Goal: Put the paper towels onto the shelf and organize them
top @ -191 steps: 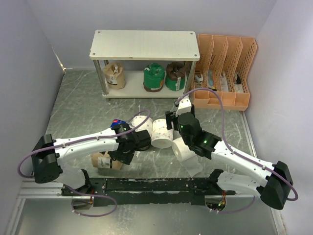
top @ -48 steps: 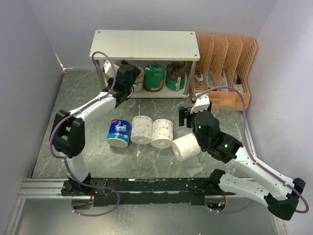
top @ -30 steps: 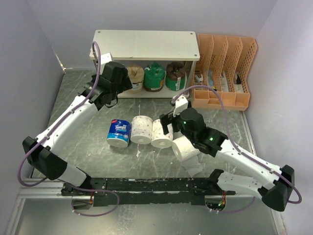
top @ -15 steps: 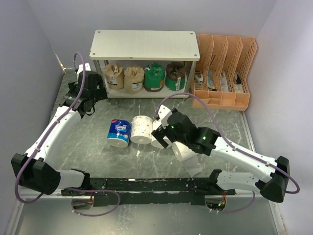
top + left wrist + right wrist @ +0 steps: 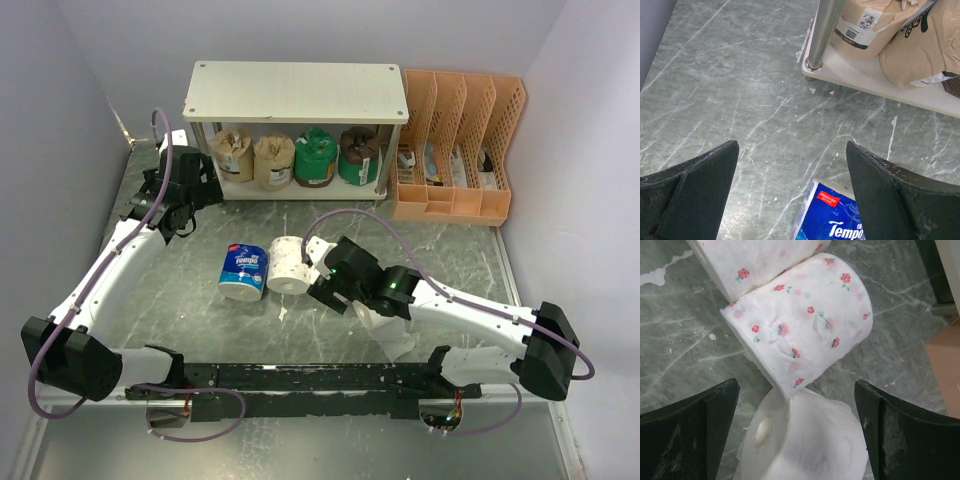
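The shelf [image 5: 295, 92] stands at the back; its lower board [image 5: 860, 75] carries two tan rolls [image 5: 232, 153] [image 5: 272, 160], a green roll [image 5: 315, 157] and a dark brown roll [image 5: 358, 155]. On the table lie a blue-wrapped roll [image 5: 243, 272] and a dotted roll [image 5: 290, 265]. My left gripper [image 5: 183, 212] hangs open and empty left of the shelf, with the blue roll [image 5: 837, 215] on the table below and to its right. My right gripper [image 5: 325, 280] is open over a second dotted roll [image 5: 805, 322] and a plain white roll [image 5: 810, 440], touching neither.
An orange slotted organizer [image 5: 455, 145] stands right of the shelf. A silver shelf post [image 5: 822, 30] rises near the left gripper. A loose white paper tail [image 5: 398, 345] trails from the plain roll. The black rail [image 5: 300, 378] runs along the near edge. Walls close in on both sides.
The left gripper has drawn back from the shelf to its left, leaving the second tan roll there. The right gripper has moved left and down over the second dotted roll.
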{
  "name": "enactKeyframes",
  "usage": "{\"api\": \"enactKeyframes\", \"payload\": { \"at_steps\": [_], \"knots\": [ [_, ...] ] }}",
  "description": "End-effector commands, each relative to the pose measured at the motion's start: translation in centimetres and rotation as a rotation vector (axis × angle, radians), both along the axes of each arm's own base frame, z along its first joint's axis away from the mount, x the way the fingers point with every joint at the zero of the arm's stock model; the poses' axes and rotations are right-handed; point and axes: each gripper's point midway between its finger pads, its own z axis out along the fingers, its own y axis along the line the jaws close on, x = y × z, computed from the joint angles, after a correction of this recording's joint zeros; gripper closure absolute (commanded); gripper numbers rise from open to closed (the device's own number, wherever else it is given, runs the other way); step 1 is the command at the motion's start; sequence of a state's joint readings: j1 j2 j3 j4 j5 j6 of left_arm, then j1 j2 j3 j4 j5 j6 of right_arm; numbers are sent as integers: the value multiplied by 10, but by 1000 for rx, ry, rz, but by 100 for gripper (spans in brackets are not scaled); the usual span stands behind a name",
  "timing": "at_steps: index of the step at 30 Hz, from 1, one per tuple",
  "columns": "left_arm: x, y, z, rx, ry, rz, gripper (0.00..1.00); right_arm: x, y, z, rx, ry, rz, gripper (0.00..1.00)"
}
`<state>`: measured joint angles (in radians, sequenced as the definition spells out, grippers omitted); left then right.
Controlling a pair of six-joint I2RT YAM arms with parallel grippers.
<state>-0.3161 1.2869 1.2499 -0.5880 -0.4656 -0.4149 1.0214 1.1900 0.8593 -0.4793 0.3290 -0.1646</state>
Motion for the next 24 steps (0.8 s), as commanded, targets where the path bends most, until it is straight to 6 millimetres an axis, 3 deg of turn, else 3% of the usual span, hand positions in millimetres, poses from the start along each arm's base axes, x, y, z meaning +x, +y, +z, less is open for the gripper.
{"api": "enactKeyframes", "payload": {
  "at_steps": [1,7,14,19,23,24],
  "knots": [
    [3,-3,7,-23,-26,-3,1,5,5,-2,-3,-38,22,1],
    [2,-2,8,-18,-32,1,1,7,11,-19,-18,-13,14,8],
    [3,-3,6,-18,-22,-7,2,8,22,-40,-29,42,16,26],
    [2,-2,8,-16,-32,-3,2,6,24,-57,-42,68,13,54],
    [2,-2,6,-12,-26,-1,2,6,24,-65,-46,86,5,83],
    [2,-2,6,-12,-23,-3,2,6,26,-66,-42,91,4,96]
  ]
}}
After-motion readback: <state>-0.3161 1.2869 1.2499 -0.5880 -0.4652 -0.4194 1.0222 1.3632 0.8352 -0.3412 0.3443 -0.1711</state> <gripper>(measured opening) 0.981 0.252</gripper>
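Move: The right-hand flowered roll lies just beyond the right hand, its middle about 5 cm ahead, 3 cm to the left and 7 cm below the fingers. The other flowered roll stands against it, some 10 cm farther left and about level; the plain white roll is some 3 cm behind and 6 cm right of the hand, the blue Tempo pack about 24 cm left and 5 ahead. From the left hand the right-hand flowered roll is roughly 33 cm right, 10 cm back and 18 cm lower. Onto the near right corner of the right-hand flowered roll, the end towards the plain roll, the open right hand sinks about 4 cm, easing roughly 2 cm forward and left with its attitude nearly kept. Its fingers close late in the descent and pinch the flowered paper there, the hand then holding that height while they squeeze. ##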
